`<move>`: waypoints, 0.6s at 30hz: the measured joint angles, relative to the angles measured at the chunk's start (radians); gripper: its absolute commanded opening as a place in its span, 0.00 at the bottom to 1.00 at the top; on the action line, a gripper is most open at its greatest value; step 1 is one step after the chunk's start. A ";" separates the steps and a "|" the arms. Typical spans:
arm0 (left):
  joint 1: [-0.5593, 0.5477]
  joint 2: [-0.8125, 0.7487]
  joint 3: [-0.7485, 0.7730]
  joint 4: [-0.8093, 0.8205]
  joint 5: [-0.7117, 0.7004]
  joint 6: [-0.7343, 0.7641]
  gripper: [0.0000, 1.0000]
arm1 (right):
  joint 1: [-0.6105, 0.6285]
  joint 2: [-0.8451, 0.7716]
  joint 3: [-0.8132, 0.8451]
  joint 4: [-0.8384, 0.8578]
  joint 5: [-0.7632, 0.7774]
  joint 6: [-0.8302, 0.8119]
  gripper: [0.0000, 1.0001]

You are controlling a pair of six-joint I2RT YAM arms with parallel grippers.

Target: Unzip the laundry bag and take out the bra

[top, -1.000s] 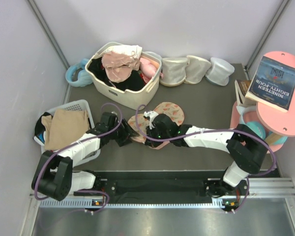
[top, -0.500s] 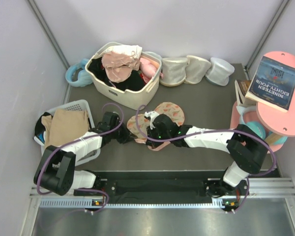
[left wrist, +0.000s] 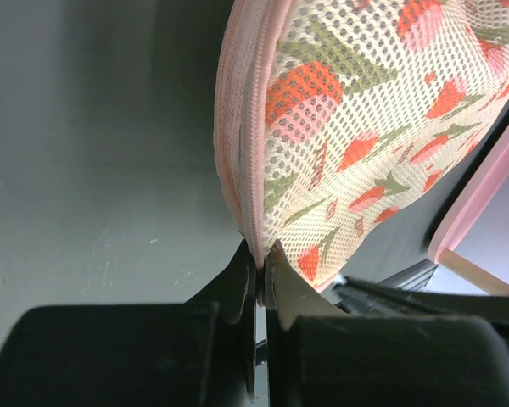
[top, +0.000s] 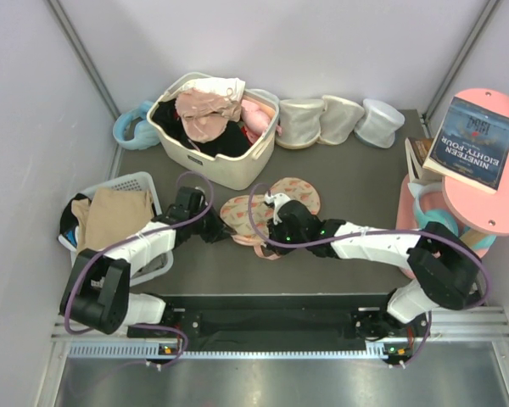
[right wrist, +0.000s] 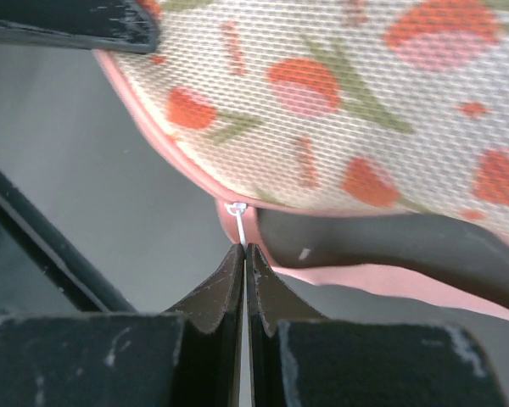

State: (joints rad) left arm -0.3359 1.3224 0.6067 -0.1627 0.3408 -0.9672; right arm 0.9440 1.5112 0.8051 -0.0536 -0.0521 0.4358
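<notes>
The laundry bag lies mid-table, a peach mesh pouch with red print, its two halves partly spread. My left gripper is at its left rim; in the left wrist view the left gripper is shut on the pink zip edge of the laundry bag. My right gripper is at the front rim. In the right wrist view the right gripper is shut on the white zip pull under the laundry bag. A dark gap shows between the bag and its pink strap. The bra is hidden.
A beige basket with pink and black clothing stands behind the bag. Three cream cup-shaped containers line the back. A white basket with tan cloth is at the left, and a pink stand with a book at the right.
My left gripper has closed on the bag's left edge. My right arm has shifted right with the zip pull, and the bag has moved slightly right with it.
</notes>
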 measured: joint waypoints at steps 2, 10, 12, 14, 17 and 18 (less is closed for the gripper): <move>0.010 0.006 0.018 -0.016 0.003 0.021 0.00 | -0.024 -0.019 -0.012 -0.009 0.006 -0.006 0.00; 0.049 0.012 0.058 -0.079 0.003 0.116 0.00 | -0.118 -0.056 -0.027 -0.059 0.018 -0.048 0.00; 0.063 0.012 0.061 -0.096 0.003 0.139 0.00 | -0.135 -0.068 -0.027 -0.069 0.019 -0.058 0.00; 0.080 0.012 0.063 -0.111 0.002 0.163 0.00 | -0.152 -0.086 -0.033 -0.076 0.027 -0.071 0.00; 0.111 0.012 0.068 -0.138 -0.025 0.206 0.00 | -0.183 -0.119 -0.049 -0.115 0.053 -0.090 0.00; 0.120 0.012 0.073 -0.151 -0.032 0.220 0.00 | -0.194 -0.129 -0.057 -0.127 0.061 -0.095 0.00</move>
State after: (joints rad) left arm -0.2157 1.3346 0.6796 -0.3141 0.3084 -0.7471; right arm 0.7502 1.3823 0.7479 -0.1802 0.0086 0.3405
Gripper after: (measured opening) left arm 0.031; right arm 0.003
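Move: The right gripper already pinches the zip pull on the bag's near edge; the bag's right end lies about 14 cm to that hand's right and 10 cm ahead, slightly lower. The cream hamper's middle is some 32 cm ahead and 14 cm left of it, about level. The left gripper still holds the bag's left corner, with the zip pull about 9 cm to its right and 3 cm back, level; the mesh basket's middle is roughly 30 cm to its left and 3 cm ahead. Sweep the closed right gripper about 8 cm to the right and 4 cm forward along the bag's near edge towards its right end, drawing on the zip pull and turning the hand some 10 degrees clockwise. Keep the left gripper pinched on the bag's left corner and haul it about 5 cm left, towards the mesh basket, slightly forward too, its left side rolling up. ##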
